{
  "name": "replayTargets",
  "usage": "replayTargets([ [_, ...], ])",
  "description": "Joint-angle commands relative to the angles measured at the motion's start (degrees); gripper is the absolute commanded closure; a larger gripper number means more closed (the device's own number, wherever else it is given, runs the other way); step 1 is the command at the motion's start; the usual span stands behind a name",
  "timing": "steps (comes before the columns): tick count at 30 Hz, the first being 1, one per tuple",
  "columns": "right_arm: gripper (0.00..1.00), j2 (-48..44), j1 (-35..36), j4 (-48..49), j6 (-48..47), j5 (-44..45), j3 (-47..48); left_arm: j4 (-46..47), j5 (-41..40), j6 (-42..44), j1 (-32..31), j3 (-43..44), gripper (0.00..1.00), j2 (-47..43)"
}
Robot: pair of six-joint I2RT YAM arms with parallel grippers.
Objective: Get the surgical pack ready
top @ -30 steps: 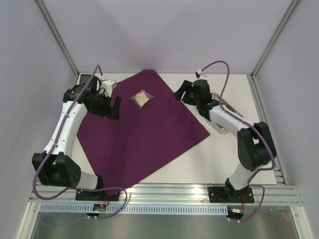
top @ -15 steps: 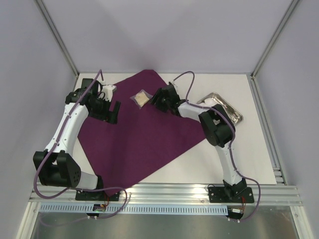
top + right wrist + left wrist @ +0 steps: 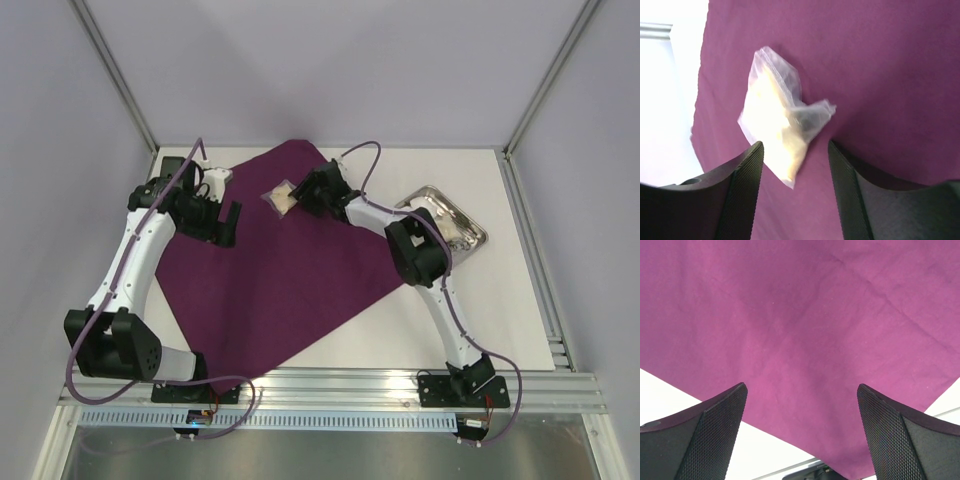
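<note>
The dark-purple cloth [image 3: 290, 260] lies spread flat over the table's middle. A tan packet [image 3: 281, 198] in clear plastic rests on its far part. My right gripper [image 3: 306, 194] hovers just right of the packet and is closing, about half open. In the right wrist view the packet [image 3: 776, 129] reaches down between the two fingertips [image 3: 756, 152], and neither touches it; the gripper [image 3: 795, 148] holds nothing. My left gripper [image 3: 224, 222] hangs wide open over the cloth's left side. The left wrist view shows cloth and some bare white table between its jaws [image 3: 801, 388]. The steel tray [image 3: 470, 224] sits at the right, partly hidden by the right arm.
Bare white table [image 3: 400, 320] borders the cloth at front right, and a strip of table [image 3: 675, 397] shows at its left edge. Metal frame posts [image 3: 120, 90] and side walls close in the workspace. A rail [image 3: 330, 385] runs along the near edge.
The right arm swung left from beside the tray to the tan packet, and its jaws narrowed a little. The left arm barely moved.
</note>
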Motion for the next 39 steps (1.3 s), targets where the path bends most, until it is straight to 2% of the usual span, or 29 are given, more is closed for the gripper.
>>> replayTargets([
  [1,0.46,4.7,0.1,-1.7,4.3,-1.0,2.6,-0.3,1.5,1.5,0.3,2.8,0.00,-2.2],
  [3,0.50,5.2,0.3,-0.1,5.7,-1.2,2.6,-0.3,1.7,1.6,0.3,2.9,0.00,-2.2],
  [6,0.69,6.0,0.2,1.5,8.0,-0.9,2.5,-0.3,1.7,1.6,0.3,2.7,0.00,-2.0],
  [7,0.81,5.7,0.2,3.6,8.5,-0.9,2.5,-0.4,1.7,1.6,0.3,2.6,0.00,-1.9],
  [10,0.95,3.3,0.1,5.7,6.3,-1.7,1.2,-0.4,1.7,1.8,0.4,2.0,0.00,-1.9],
  [12,1.00,0.8,0.2,6.9,4.2,-1.9,-0.2,-0.3,1.8,2.1,0.4,1.6,0.00,-2.0],
  [16,1.00,-12.7,-0.5,9.8,-4.9,-2.7,-9.1,-0.1,1.8,2.5,0.3,1.5,0.00,-2.2],
  [19,0.99,-23.5,-2.9,11.1,-11.7,-6.8,-15.8,-0.1,2.3,2.6,0.4,1.4,0.00,-2.7],
  [21,1.00,-29.3,-4.9,10.2,-16.6,-10.5,-23.5,-0.2,3.2,2.9,0.3,1.3,0.00,-3.0],
  [27,1.00,-53.0,-19.5,-4.3,-25.7,-18.3,-43.4,0.1,4.9,3.6,0.4,0.2,0.00,-3.7],
  [28,1.00,-54.9,-24.5,-7.4,-27.7,-19.0,-44.5,0.2,5.2,3.5,0.3,0.0,0.00,-3.8],
  [30,1.00,-57.8,-30.2,-13.7,-32.9,-20.5,-46.2,0.3,5.8,3.6,0.3,-0.4,0.00,-3.9],
  [31,1.00,-60.0,-36.7,-17.3,-34.0,-21.2,-48.4,0.5,5.9,3.6,0.3,-0.5,0.00,-3.9],
  [34,1.00,-63.2,-46.4,-20.8,-37.6,-21.3,-51.4,0.6,6.8,3.6,0.3,-0.7,0.00,-3.8],
  [37,1.00,-63.1,-51.0,-21.0,-39.4,-22.7,-52.7,0.7,7.5,3.6,0.4,-0.9,0.00,-3.7],
  [39,1.00,-62.0,-51.5,-21.7,-41.2,-22.7,-52.9,0.9,7.4,3.8,0.4,-1.0,0.00,-3.7],
])
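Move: The bag lies with its middle just past the right fingertips, about 3 cm to their left, 2 cm farther out and 2 cm below. The tray's middle is roughly 36 cm to the right of that hand and 11 cm back, with the gauze pads in the tray about 31 cm to the hand's right and 6 cm back. From the idle left hand, the bag is some 22 cm ahead, 18 cm to the right and 16 cm down. The right hand eases a centimetre or so farther out, left and down, and shuts its half-open fingers, pinching the near edge of the bag. It then lifts the bag about 20 cm while swinging it right, some 40 cm in all, and back about 15 cm, and finally sinks roughly 10 cm to bring the bag over the right part of the tray, the hand turning about 15 degrees clockwise and the fingers keeping their pinch. ##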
